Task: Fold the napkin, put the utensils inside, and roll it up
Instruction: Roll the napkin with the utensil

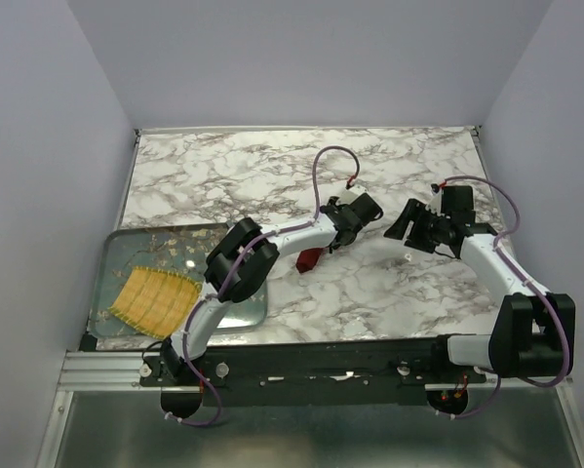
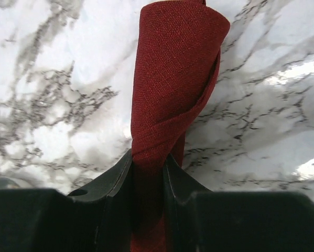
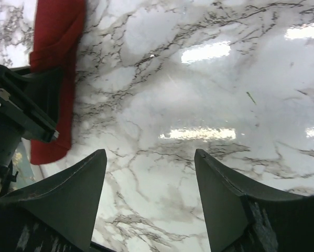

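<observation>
The dark red napkin (image 1: 309, 259) (image 2: 172, 79) lies rolled into a narrow tube on the marble table (image 1: 369, 292). My left gripper (image 1: 323, 244) (image 2: 149, 155) is shut on the roll, cloth filling the gap between its fingers. My right gripper (image 1: 401, 229) (image 3: 149, 152) hovers to the right of it, open, with only bare marble between its fingers. The right wrist view shows the napkin (image 3: 54, 79) at its left edge, partly behind the left gripper (image 3: 20, 110). The utensils are out of view.
A glass tray (image 1: 116, 244) sits at the table's left front with a yellow woven mat (image 1: 155, 297) in it. The left arm's elbow (image 1: 241, 261) hangs over the tray's right end. Walls close in the table at the back and on both sides.
</observation>
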`<state>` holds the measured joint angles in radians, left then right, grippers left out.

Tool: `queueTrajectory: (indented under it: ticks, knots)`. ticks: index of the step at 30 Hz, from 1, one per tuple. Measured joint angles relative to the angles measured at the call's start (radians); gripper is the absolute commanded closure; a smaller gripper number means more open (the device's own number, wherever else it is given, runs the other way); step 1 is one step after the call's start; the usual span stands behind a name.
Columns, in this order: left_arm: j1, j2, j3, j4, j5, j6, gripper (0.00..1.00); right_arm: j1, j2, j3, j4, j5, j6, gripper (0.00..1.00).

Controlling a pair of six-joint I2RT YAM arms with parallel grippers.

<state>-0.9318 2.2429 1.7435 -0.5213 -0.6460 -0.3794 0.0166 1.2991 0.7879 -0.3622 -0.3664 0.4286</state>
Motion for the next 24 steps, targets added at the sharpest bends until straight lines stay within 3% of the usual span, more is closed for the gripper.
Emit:
queueTrajectory:
  ticks: [6, 14, 24]
  knots:
    - [-0.004, 0.032, -0.024, 0.084, -0.138, 0.255, 0.75, -0.006, 0.0, 0.015, -0.035, 0.015, -0.029, 0.23]
    - [0.005, 0.131, -0.039, 0.397, -0.293, 0.683, 0.7, -0.006, -0.021, 0.026, -0.055, 0.035, -0.06, 0.23]
    - [0.09, 0.253, 0.111, 0.525, -0.269, 0.875, 0.66, -0.038, -0.022, 0.038, -0.08, 0.037, -0.083, 0.23]
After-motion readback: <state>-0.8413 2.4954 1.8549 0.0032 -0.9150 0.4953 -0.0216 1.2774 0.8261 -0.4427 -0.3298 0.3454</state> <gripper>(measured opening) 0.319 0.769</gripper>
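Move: The rolled napkin is already pinched in the left fingers, its middle practically at the hand, with one end sticking out ahead and the other trailing back and to the left. The cup stands some 19 cm to the left of this hand and 5 cm nearer the base; the tray's middle lies about 32 cm left and 14 cm back. From the open right hand the napkin is roughly 16 cm left, 2 cm ahead and 6 cm lower. The napkin stays pinched in the left fingers as that hand sweeps it forward about 11 cm over the marble, away from the robot at almost constant height, easing a little left early on. Meanwhile the wrist rolls some 30 degrees, its left side rising, and the fingers tip up flatter and swing slightly clockwise. The open right hand only drifts about 2 cm farther right. ##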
